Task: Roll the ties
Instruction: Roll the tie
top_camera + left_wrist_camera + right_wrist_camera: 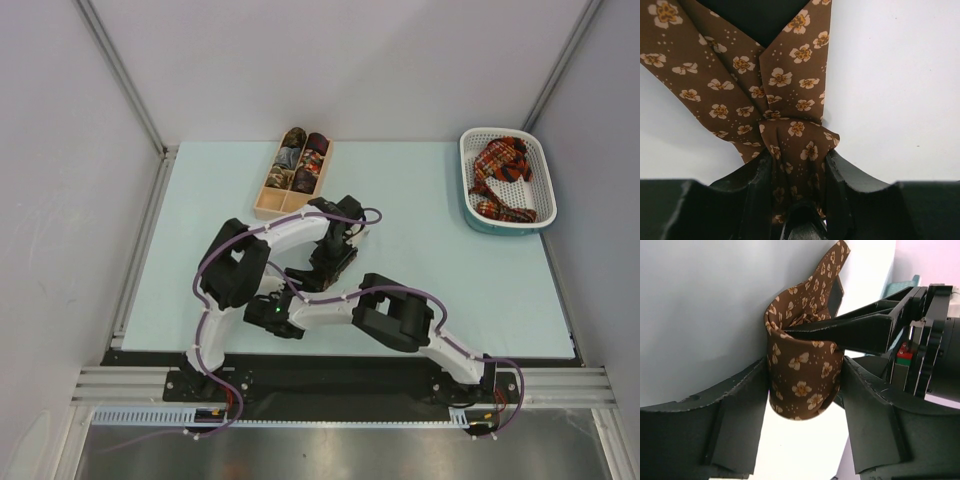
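A brown tie (pixel 790 80) with small cream and gold flowers is in both wrist views. My left gripper (pixel 797 155) is shut on a bunched fold of it, and two tails fan out above the fingers. In the right wrist view the tie forms an upright roll (pixel 802 385) just above the pale table. My right gripper (pixel 805 375) has a finger against each side of that roll. The left gripper's fingers (pixel 850 330) reach in from the right onto the roll's top. From above, the left gripper (pixel 335 255) and right gripper (pixel 300 285) meet mid-table and hide the tie.
A light wooden divided box (pixel 268 207) stands at the back centre with several rolled ties (pixel 305 160) in its compartments. A white perforated basket (pixel 500 131) at the back right holds red plaid ties (pixel 505 170). Grey walls close in the table.
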Robot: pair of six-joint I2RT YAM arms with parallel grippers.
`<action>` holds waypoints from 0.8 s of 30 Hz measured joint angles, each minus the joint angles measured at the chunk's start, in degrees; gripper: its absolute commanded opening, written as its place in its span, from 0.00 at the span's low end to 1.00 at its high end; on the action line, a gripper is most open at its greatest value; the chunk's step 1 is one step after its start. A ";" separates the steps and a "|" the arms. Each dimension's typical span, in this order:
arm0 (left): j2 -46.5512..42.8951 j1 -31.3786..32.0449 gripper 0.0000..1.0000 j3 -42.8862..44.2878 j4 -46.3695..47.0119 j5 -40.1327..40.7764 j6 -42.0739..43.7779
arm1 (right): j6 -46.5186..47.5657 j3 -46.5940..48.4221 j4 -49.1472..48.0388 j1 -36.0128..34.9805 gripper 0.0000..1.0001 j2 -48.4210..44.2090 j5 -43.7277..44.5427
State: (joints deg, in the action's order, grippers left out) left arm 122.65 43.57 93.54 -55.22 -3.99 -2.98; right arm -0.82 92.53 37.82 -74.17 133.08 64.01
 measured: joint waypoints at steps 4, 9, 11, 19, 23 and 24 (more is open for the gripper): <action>0.00 -0.22 0.38 0.02 0.04 -0.28 -0.04 | 0.42 0.66 0.59 0.35 0.62 1.11 1.22; 0.00 -0.26 0.37 0.00 0.28 -0.31 -0.02 | 0.48 1.51 1.60 0.92 0.45 2.64 2.08; 0.00 -0.26 0.37 -0.09 0.50 -0.31 -0.04 | 0.39 1.62 1.62 0.96 0.38 2.93 2.05; -0.09 -0.26 0.48 -0.42 0.94 -0.31 0.02 | 0.96 1.31 0.94 0.96 0.31 2.89 1.95; -0.44 -0.26 0.68 -0.70 0.90 -1.14 0.11 | 1.97 0.83 0.35 1.03 0.30 2.73 1.95; -0.50 -0.26 0.70 -0.70 0.66 -1.29 0.22 | 2.29 0.68 0.15 1.11 0.30 2.71 1.99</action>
State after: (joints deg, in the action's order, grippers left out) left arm 122.15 43.31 92.84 -54.57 -5.28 -2.76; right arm 1.48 93.21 37.98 -73.06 135.79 66.00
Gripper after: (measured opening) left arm 0.654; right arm 0.412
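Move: The rolled-up part of the tie is still pinched between the left fingers, which point straight down, so it sits right at that hand. The right hand's open fingers already straddle the roll; its middle is about 1 cm ahead, 1 cm to the right and 1 cm below. From the right hand, the unrolled tail centres roughly 6 cm ahead and 5 cm right, and the tie box some 26 cm ahead and 8 cm left. The roll is taken over by the right hand, which creeps about 1.5 cm forward, down and to the right onto it, closes its fingers on the roll's two sides and keeps them shut. The left hand stays in place, fingers still pointing down, holding the roll until the right has its pinch, then begins to spread its own fingers. ##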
